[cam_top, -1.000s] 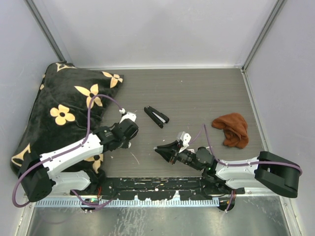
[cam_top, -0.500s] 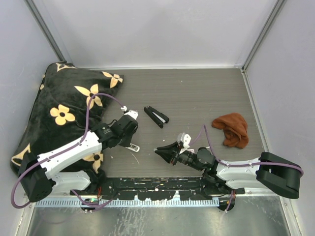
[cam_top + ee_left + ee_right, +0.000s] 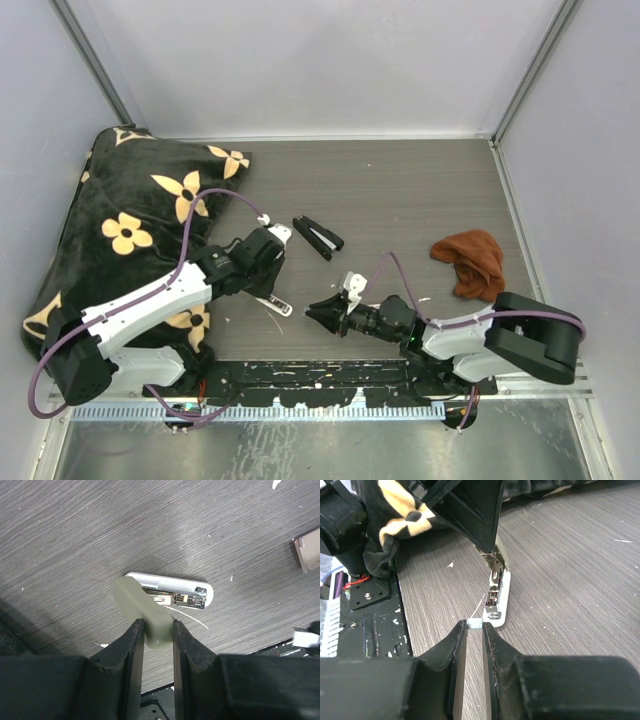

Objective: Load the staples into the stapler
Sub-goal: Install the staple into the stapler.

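The stapler [image 3: 172,588] lies open on the table, its white base flat and its metal channel showing. Its cream-green top cover [image 3: 142,611] is swung up, and my left gripper [image 3: 159,630] is shut on the end of that cover. From above, the left gripper [image 3: 264,284] sits over the stapler [image 3: 277,304]. My right gripper [image 3: 475,628] is shut on the staples [image 3: 475,624], a small silvery block pinched at the fingertips. The block hangs just short of the stapler's [image 3: 496,598] near end. Seen from above, the right gripper [image 3: 318,313] points left at the stapler.
A black clip-like tool [image 3: 318,237] lies behind the stapler. A brown cloth [image 3: 472,262] is bunched at the right. A black cushion with yellow flowers [image 3: 125,215] fills the left side. A thin white scratch [image 3: 192,618] runs on the table beside the stapler.
My right gripper has moved left with the staples, up to the stapler's end. My left gripper has shifted right and forward, holding the stapler's cover over its base.
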You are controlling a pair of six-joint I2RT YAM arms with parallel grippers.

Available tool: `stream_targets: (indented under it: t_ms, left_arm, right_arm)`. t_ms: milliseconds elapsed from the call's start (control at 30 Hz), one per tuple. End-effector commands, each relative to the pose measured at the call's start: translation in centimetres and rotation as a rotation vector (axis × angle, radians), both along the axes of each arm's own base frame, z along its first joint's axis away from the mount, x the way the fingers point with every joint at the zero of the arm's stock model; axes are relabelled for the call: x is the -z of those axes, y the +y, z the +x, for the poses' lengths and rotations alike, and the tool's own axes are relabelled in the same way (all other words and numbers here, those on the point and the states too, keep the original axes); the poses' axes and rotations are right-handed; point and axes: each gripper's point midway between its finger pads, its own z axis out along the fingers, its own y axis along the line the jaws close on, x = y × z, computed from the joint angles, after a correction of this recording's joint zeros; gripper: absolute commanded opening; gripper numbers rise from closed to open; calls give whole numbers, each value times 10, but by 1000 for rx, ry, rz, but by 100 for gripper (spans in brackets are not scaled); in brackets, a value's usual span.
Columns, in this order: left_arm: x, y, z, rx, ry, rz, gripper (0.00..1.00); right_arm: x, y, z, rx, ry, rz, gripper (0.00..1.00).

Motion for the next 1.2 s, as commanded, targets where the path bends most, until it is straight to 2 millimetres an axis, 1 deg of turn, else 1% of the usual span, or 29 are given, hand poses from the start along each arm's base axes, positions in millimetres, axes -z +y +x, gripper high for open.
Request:
stream_targets:
  t_ms: [0, 167, 333, 433, 667, 833, 1167]
  left_arm:
    - [-17, -27, 1, 58, 7, -113, 0]
    - [-17, -28, 0, 75, 11, -116, 0]
    - [-16, -31, -1, 81, 17, -127, 0]
    - [-17, -31, -1, 83, 15, -128, 0]
    - [-18, -30, -1, 82, 12, -127, 0]
    - [-19, -30, -1, 81, 7, -128, 0]
    - [-21, -28, 0, 77, 1, -126, 0]
  right_arm:
    - [-29, 21, 8, -20, -93, 74, 11]
    - [-24, 37, 17, -11, -113, 74, 10]
    - [-14, 49, 27, 31, -121, 69, 10]
    - [-3, 55, 32, 59, -112, 57, 10]
    - [8, 62, 36, 105, -93, 40, 10]
    - [12, 63, 39, 133, -90, 28, 10]
    - [25, 70, 39, 140, -65, -7, 9]
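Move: The pale green stapler's open magazine lies about 7 cm to the left of the right hand, some 3 cm farther out and roughly 7 cm below; that hand already pinches the short staple block. The open staple box is about 13 cm to the right hand's right and 1 cm back, the black stapler 17 cm ahead and 2 cm right, both some 9 cm lower. From the left hand, already gripping the raised cover, the magazine is 3 cm right, level fore and aft, 7 cm below. The staple block, still pinched by the right fingers, is carried left about 6 cm, down some 4 cm and forward about 3 cm towards the open magazine, quickly at first and then easing off over its near end as the hand turns slightly clockwise. The left hand keeps its grip on the raised cover and edges barely 1 cm to the right, bringing the stapler to meet the block. ##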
